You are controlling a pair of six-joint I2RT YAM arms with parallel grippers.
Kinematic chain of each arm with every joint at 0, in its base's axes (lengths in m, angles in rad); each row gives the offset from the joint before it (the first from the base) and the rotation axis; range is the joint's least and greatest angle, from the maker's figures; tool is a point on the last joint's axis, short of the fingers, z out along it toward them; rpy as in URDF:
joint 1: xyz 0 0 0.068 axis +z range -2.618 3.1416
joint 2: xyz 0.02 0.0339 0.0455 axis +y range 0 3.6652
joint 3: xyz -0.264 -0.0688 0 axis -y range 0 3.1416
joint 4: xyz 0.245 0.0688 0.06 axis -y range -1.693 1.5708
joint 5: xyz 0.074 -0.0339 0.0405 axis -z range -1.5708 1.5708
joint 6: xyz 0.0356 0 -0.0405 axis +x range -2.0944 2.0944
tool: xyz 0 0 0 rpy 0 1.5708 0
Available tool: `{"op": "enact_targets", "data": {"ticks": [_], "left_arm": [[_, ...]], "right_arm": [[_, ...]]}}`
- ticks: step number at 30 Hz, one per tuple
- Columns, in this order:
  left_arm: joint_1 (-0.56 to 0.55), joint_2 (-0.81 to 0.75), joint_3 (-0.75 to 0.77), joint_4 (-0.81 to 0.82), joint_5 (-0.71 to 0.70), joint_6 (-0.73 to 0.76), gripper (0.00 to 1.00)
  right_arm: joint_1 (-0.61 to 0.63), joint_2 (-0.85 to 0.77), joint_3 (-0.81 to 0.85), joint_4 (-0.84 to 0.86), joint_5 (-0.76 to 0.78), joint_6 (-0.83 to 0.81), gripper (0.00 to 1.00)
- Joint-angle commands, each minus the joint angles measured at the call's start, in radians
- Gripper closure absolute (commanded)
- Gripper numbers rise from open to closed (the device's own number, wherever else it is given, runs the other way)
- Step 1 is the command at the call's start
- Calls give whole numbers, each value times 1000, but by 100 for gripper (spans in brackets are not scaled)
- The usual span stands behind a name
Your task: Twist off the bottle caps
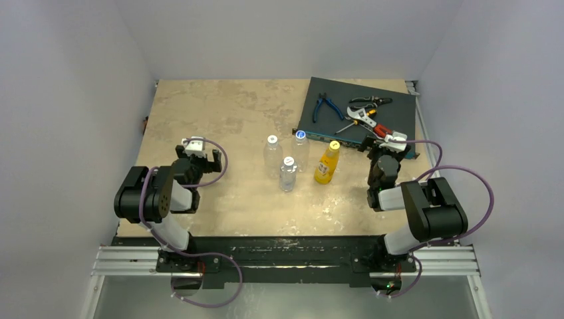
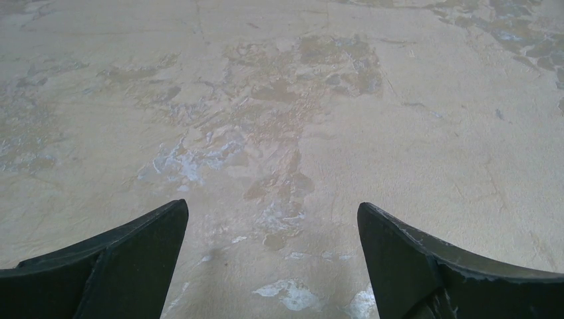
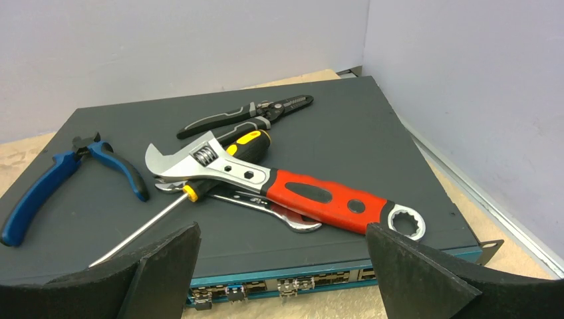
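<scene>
Several bottles stand upright mid-table in the top view. Two clear ones carry white caps (image 1: 272, 139) (image 1: 288, 161), a third clear one has a blue-topped cap (image 1: 300, 134), and the orange-yellow bottle (image 1: 325, 167) has a yellow cap (image 1: 334, 144). My left gripper (image 1: 198, 157) is open well to the left of them, over bare tabletop (image 2: 279, 133). On the other side of the group, my right gripper (image 1: 386, 151) is open and faces the dark box. Neither wrist view shows any bottle. Nothing sits between either pair of fingers (image 2: 133, 266) (image 3: 419, 279).
A dark flat box with a teal front (image 3: 319, 269) lies at the back right. On it are blue pliers (image 3: 46, 186), a red-handled wrench (image 3: 319, 196), a screwdriver (image 3: 219, 166), a plain spanner and black cutters (image 3: 246, 113). Walls close in on three sides.
</scene>
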Motion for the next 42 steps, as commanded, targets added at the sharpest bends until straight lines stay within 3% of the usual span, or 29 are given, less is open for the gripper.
{"op": "enact_targets", "data": {"ticks": [1, 8, 13, 17, 22, 23, 24, 25, 26, 27, 30, 32, 34, 35, 39, 42], "left_arm": [[-3, -17, 18, 36, -10, 10, 0], [4, -50, 30, -8, 16, 9, 0], [19, -179, 453, -757, -32, 9, 0], [29, -163, 713, -1195, 48, 38, 0], [39, -194, 843, -1454, 301, 23, 0], [38, -202, 865, -1491, 350, 22, 0], [38, -209, 886, -1524, 392, 19, 0], [38, -217, 903, -1549, 424, -8, 0], [38, -223, 924, -1570, 446, -19, 0], [38, -231, 936, -1584, 468, -24, 0], [38, -256, 965, -1602, 498, -26, 0], [38, -262, 1001, -1636, 489, -25, 0], [37, -249, 1057, -1703, 465, -22, 0], [37, -241, 1091, -1740, 438, -15, 0], [38, -207, 1201, -1874, 371, -8, 0], [38, -204, 1230, -1924, 369, 1, 0]], "right_arm": [[1, 0, -8, 52, 1, -12, 1], [1, 0, -8, 52, 0, -11, 1], [1, 0, -8, 51, -1, -10, 1], [1, -15, -14, 41, 35, 20, 1], [1, -51, -151, 282, 6, -15, 1], [2, -74, -157, 282, 58, -15, 1], [9, -127, -136, 195, 156, 18, 1], [8, -211, -82, -12, 203, 84, 1], [5, -278, 44, -338, 235, 147, 1], [4, -315, 148, -510, 239, 150, 1], [5, -332, 388, -870, 190, 140, 1], [1, -371, 458, -992, 184, 267, 1], [-7, -435, 479, -1097, 234, 527, 1], [-27, -470, 489, -1139, 172, 601, 1], [-55, -541, 526, -1093, -47, 517, 1], [-16, -442, 729, -1326, -171, 478, 1]]}}
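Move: From the left gripper, the left clear bottle stands some 26 cm right and 3 cm back; the short clear bottle is about 31 cm right and 7 cm back, the blue-capped bottle 36 cm right and level, all with their middles slightly above the hand. From the right gripper, the orange bottle is roughly 18 cm left, 4 cm back and 4 cm lower; the blue-capped bottle lies 27 cm left and level. The tool-laden dark box's middle is about 15 cm ahead. Lift the left gripper about 20 cm clear of the bare table: swing it forward and up, draw it back and to the right, then straight up, tipping the fingers down and turning them clockwise to the bottles' side. Ease the right gripper back briefly, then raise it some 18 cm from beside the tool box, rolling its left side up about 25 degrees and nosing slightly up. Keep both open and empty. ##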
